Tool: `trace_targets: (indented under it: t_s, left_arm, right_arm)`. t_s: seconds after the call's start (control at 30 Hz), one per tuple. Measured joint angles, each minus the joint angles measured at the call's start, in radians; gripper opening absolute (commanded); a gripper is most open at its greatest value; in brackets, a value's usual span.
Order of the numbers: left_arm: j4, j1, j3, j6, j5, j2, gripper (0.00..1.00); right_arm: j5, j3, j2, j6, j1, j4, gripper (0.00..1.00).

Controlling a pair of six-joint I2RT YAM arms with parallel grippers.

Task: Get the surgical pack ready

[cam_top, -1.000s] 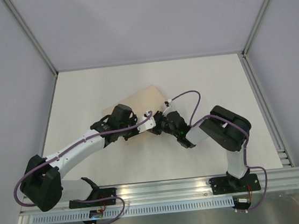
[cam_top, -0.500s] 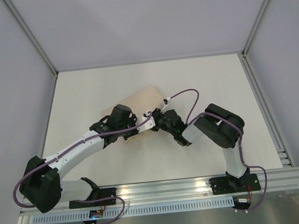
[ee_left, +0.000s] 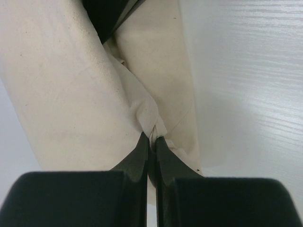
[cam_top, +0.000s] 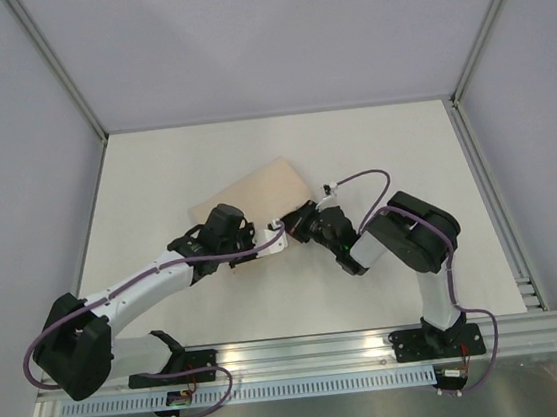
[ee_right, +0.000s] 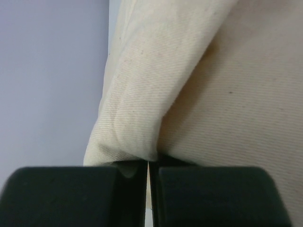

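The surgical pack shows only as a tan cloth sheet (cam_top: 261, 185), lying folded on the white table left of centre. My left gripper (cam_top: 279, 240) is at the cloth's near edge, toward its left end. In the left wrist view it (ee_left: 152, 140) is shut on a pinched fold of the cloth (ee_left: 71, 94), which rises away from the fingertips. My right gripper (cam_top: 298, 222) meets that same edge from the right. In the right wrist view it (ee_right: 147, 163) is shut on a rolled edge of the cloth (ee_right: 227, 94). What the cloth covers is hidden.
The white table (cam_top: 382, 146) stretches bare to the right and behind the cloth. Grey walls and slanted aluminium posts (cam_top: 56, 68) enclose the sides and back. A rail (cam_top: 305, 351) with both arm bases runs along the near edge.
Both grippers have moved down a little while keeping hold of the cloth. The right wrist has swung slightly to the right. The cloth's far part lies as before.
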Motion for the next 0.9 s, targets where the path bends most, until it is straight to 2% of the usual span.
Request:
trace_targets:
  t_s: [0.27, 0.4, 0.6, 0.77, 0.9]
  left_arm:
    - [0.003, -0.003, -0.001, 0.008, 0.002, 0.043, 0.05]
    - [0.002, -0.003, -0.001, 0.011, 0.002, 0.064, 0.05]
    - [0.003, -0.004, -0.003, 0.019, 0.0, 0.066, 0.05]
    - [0.003, -0.005, -0.003, 0.025, -0.001, 0.067, 0.06]
    - [0.003, -0.005, -0.003, 0.026, -0.001, 0.067, 0.07]
  right_arm:
    - [0.003, -0.029, -0.026, 0.002, -0.017, -0.006, 0.0]
    - [-0.028, -0.085, -0.122, 0.008, -0.03, -0.071, 0.0]
    - [-0.113, -0.133, -0.39, 0.005, -0.04, -0.322, 0.0]
    - [-0.12, -0.123, -0.645, -0.087, -0.038, -0.612, 0.0]
    - [-0.103, 0.024, -0.666, -0.208, -0.047, -0.789, 0.0]
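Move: The right hand's shut fingertips are already in the mouth of the cloth fold, and the middle of the wrapped pack lies about 2 cm ahead of them, 5 cm to the left and 2 cm lower. The bunched cloth that the left fingers keep pinched stands roughly 8 cm back from the right tips and 7 cm to their left, about level. From the left hand, the pack's middle is some 10 cm ahead, 2 cm to the right and 3 cm lower. The right hand, fingers still shut, draws out of the cloth fold, first easing to the right, then backing away and rising ever faster until it is about 10 cm higher and some 5 cm farther right and back, its wrist rolling slightly and a short forward turn ending the climb. Meanwhile the left hand keeps its pinch on the bunched cloth and lowers it about 2 cm towards the table in the first half, then holds it there. ##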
